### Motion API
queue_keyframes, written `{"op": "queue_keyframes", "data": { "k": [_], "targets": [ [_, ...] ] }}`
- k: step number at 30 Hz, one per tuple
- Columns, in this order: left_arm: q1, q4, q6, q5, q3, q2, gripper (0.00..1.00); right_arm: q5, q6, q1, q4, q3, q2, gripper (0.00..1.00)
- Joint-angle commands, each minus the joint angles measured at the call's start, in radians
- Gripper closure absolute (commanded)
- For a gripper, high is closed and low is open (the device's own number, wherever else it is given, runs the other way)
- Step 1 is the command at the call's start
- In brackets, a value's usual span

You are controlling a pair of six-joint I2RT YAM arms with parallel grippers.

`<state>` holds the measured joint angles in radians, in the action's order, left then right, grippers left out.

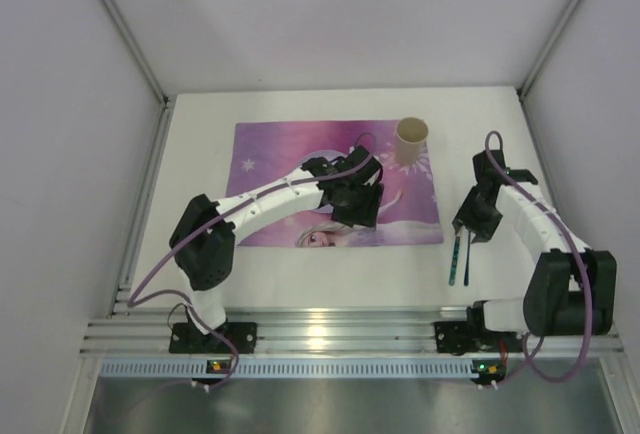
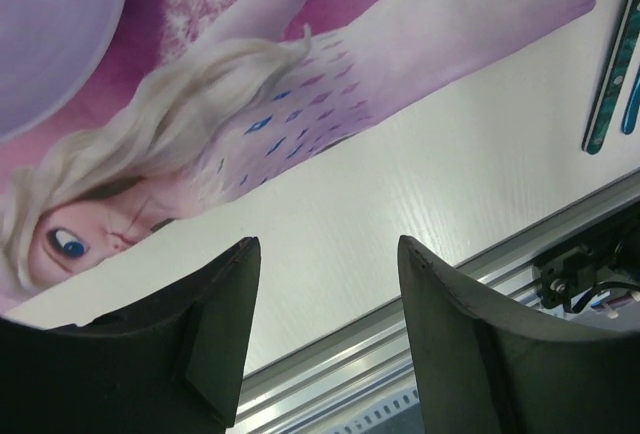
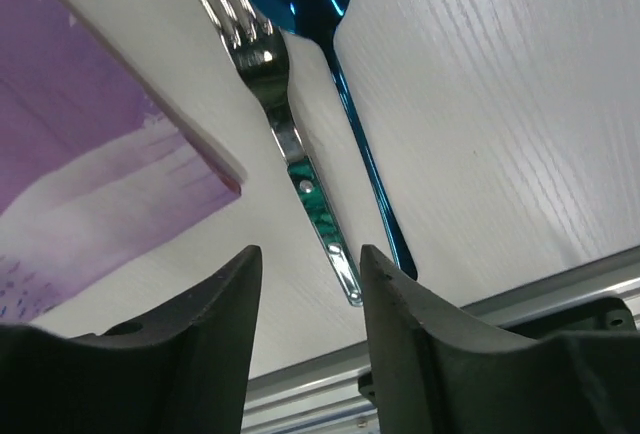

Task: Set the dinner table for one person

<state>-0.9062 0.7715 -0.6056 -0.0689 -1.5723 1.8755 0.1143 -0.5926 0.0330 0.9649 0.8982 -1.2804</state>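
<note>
The dinner table [image 1: 300, 274] is a white tabletop with a ribbed aluminium rail [image 1: 320, 334] at its near edge. A green-handled fork [image 3: 300, 179] and a blue spoon [image 3: 345, 74] lie side by side on it, right of the placemat; both show in the top view, the fork [image 1: 454, 259] and the spoon [image 1: 467, 262]. My right gripper [image 3: 305, 252] is open and empty, just above their handles [image 1: 478, 222]. My left gripper [image 2: 328, 246] is open and empty, over the placemat's near right part [image 1: 355, 202]. A tan cup [image 1: 412, 140] stands upright at the placemat's far right corner.
The pink-purple princess placemat [image 1: 275, 169] lies mid-table. A pale lavender rounded object [image 2: 50, 34] shows at the left wrist view's upper left; I cannot tell what it is. White walls enclose the table on three sides.
</note>
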Motion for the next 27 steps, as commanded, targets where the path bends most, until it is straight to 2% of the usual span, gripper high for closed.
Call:
{"op": "queue_keyframes", "data": {
  "k": [1, 9, 22, 23, 25, 26, 27],
  "targets": [
    [-0.010, 0.005, -0.051, 0.055, 0.076, -0.146, 0.38, 0.016, -0.044, -0.056, -0.094, 0.064, -0.102, 0.57],
    [-0.010, 0.012, -0.095, 0.123, 0.216, -0.271, 0.37, 0.001, 0.014, -0.166, -0.230, -0.016, -0.207, 0.59],
    [-0.010, 0.025, -0.071, 0.127, 0.164, -0.208, 0.37, 0.010, 0.050, -0.168, -0.307, 0.010, -0.356, 0.62],
    [-0.010, 0.026, -0.068, 0.124, 0.160, -0.207, 0.37, 0.013, 0.057, -0.170, -0.321, 0.008, -0.375, 0.63],
    [-0.010, 0.029, -0.065, 0.127, 0.155, -0.197, 0.37, 0.027, 0.065, -0.170, -0.339, 0.002, -0.410, 0.78],
    [-0.010, 0.029, -0.065, 0.127, 0.153, -0.194, 0.37, 0.027, 0.066, -0.170, -0.347, 0.002, -0.410, 0.78],
    [-0.008, 0.031, -0.062, 0.127, 0.153, -0.191, 0.37, 0.030, 0.070, -0.170, -0.354, -0.001, -0.436, 0.90]
  ]
}}
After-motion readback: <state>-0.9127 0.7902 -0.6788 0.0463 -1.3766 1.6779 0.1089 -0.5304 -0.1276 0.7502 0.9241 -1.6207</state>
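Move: The spoon's middle lies about 3 cm to the right of the right hand and 1 cm back, some 7 cm below; its neck, the spot to grip, is roughly 4 cm ahead and 4 cm right. The fork's middle is almost straight below the hand, and the placemat's near right corner about 4 cm left and 1 cm ahead. From the left hand the spoon's middle is around 29 cm right, 4 cm back and 11 cm down. Lower the half-open right gripper about 6.5 cm to the table, carrying it some 4 cm right and 4 cm forward off the fork and over the spoon's neck, with a slight clockwise turn; once down, close the fingers on the neck just behind the bowl. Meanwhile draw the empty, open left gripper about 5 cm left and slightly back over the placemat. ##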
